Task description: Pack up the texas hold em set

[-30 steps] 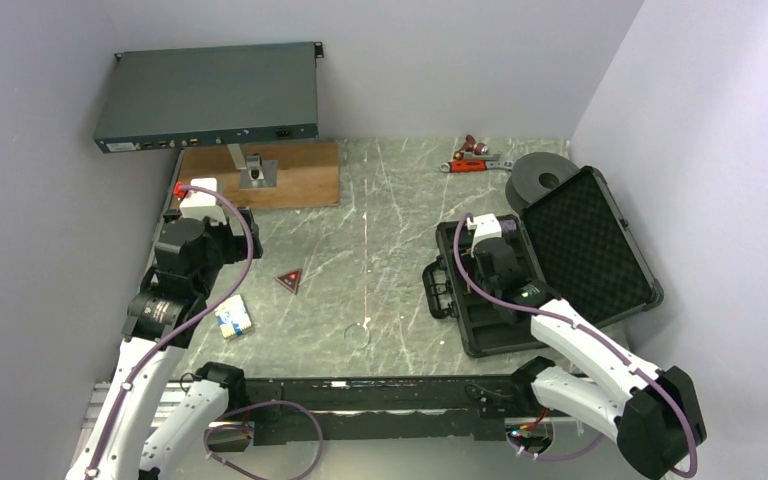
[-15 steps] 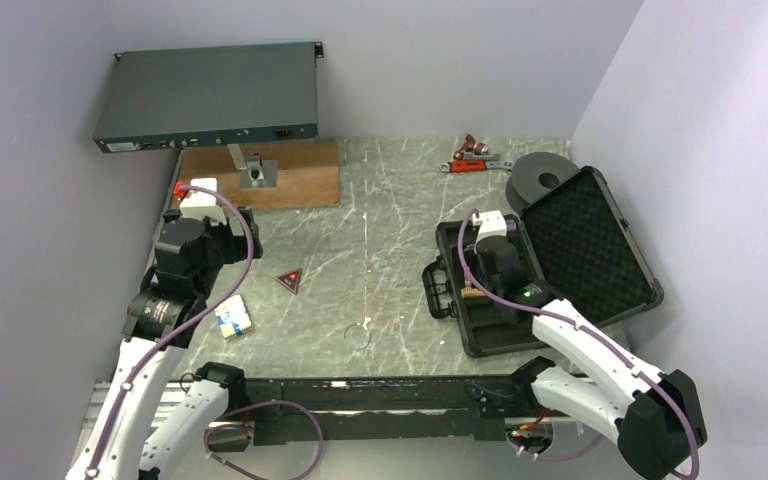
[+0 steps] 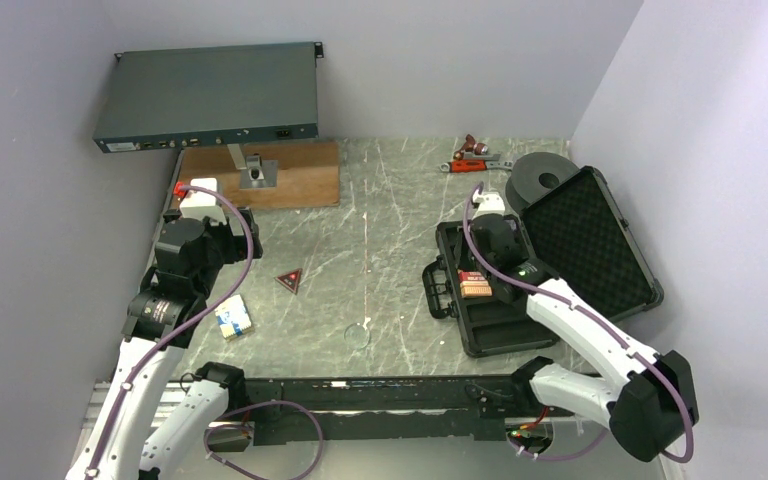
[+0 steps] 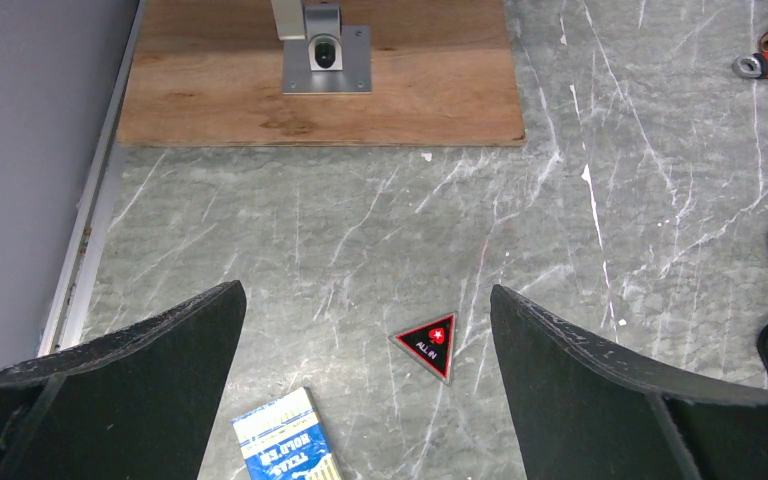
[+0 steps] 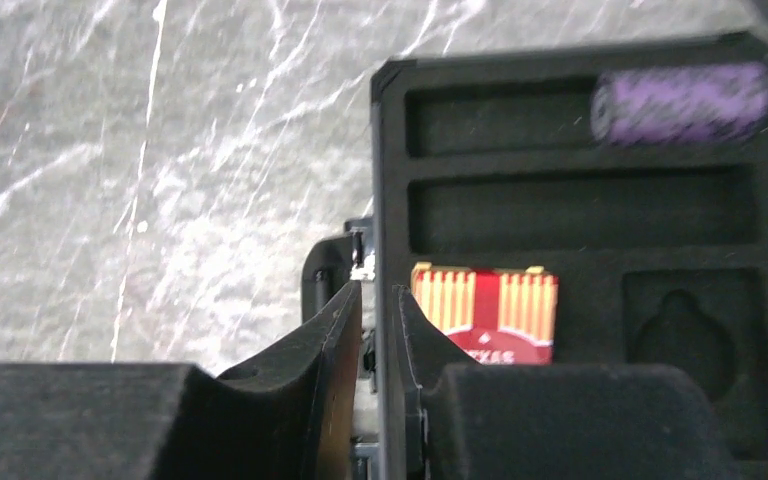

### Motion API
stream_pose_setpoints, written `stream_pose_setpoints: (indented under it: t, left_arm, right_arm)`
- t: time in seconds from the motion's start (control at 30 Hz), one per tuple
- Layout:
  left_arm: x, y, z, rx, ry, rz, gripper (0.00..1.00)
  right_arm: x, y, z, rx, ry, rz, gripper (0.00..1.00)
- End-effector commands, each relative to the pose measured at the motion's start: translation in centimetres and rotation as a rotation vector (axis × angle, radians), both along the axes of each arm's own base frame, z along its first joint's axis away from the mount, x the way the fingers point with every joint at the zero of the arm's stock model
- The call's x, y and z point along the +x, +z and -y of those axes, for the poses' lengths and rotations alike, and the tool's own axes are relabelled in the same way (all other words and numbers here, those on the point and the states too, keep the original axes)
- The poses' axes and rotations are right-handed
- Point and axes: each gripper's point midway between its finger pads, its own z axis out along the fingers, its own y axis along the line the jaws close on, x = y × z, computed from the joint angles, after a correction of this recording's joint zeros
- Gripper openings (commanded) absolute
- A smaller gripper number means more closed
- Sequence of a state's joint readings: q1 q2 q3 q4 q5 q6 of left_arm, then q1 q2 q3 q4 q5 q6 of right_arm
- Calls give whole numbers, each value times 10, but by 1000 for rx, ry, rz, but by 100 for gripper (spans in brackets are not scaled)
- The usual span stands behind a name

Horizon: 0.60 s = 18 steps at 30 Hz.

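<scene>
The black foam-lined case (image 3: 500,330) lies open at the right, its lid (image 3: 585,240) laid back. A red card box (image 3: 475,285) lies in a case slot, also in the right wrist view (image 5: 485,310). A purple chip stack (image 5: 680,100) lies in the far slot. My right gripper (image 3: 498,262) hovers over the case's left wall (image 5: 390,150), jaws nearly together and empty (image 5: 377,300). My left gripper (image 3: 243,235) is wide open and raised (image 4: 365,300) over the red triangle (image 3: 288,280) (image 4: 430,342) and the blue-white card box (image 3: 232,318) (image 4: 285,440). A clear disc (image 3: 357,335) lies mid-table. The blue disc is out of view.
A black ring-shaped spool (image 3: 540,180) sits behind the case lid. A red-handled tool (image 3: 475,160) lies at the back. A wooden board (image 3: 260,175) with a metal bracket lies at the back left, under a grey rack unit (image 3: 210,95). Walls close in on the left and right.
My right gripper has drawn back toward the far end of the case, uncovering the red card box, which stays in its slot. The left arm has not moved.
</scene>
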<state>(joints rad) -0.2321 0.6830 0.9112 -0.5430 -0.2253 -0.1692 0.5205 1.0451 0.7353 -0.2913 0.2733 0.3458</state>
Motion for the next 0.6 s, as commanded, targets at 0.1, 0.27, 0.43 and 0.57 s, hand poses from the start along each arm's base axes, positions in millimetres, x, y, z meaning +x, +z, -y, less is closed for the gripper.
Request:
stream_pose_setpoints:
  t: [0.1,0.27,0.43,0.57]
  left_arm:
    - [2,15,-1,-3,0,49,99]
    - [2,15,-1,-3,3,50,99]
    - [2,15,-1,-3,5,50,99]
    - [3,14,-1,-2,3,46,99]
  right_arm:
    - [-30,-39,-4,72,-11,-166,18]
    - [-46,-70,10,31,-76,-260,18]
    - [-49,-79,15,9,-121,-315,19]
    - [-49,-78,19,0,-139,-325,20]
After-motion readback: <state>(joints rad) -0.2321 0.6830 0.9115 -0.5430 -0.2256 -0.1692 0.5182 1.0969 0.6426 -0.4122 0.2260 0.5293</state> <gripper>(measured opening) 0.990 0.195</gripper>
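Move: The red-and-cream Texas Hold'em card box lies in the case's left side, roughly 6 cm back from the right hand, 4 cm to its right and 8 cm below. The case handle is about 8 cm left of the box and 2 cm nearer the base; the purple roll lies some 12 cm beyond the box and 7 cm to its right. From the idle left hand the card box is about 48 cm right, 3 cm back and 22 cm lower. No contact is certain, but the right hand comes down close over the left edge of the already released card box with its fingers kept nearly shut. It sinks about 7 cm while drawing back about 4 cm, tipping its fingertips some 15 degrees further down, then all but stops there with the wrist still turning slightly. ##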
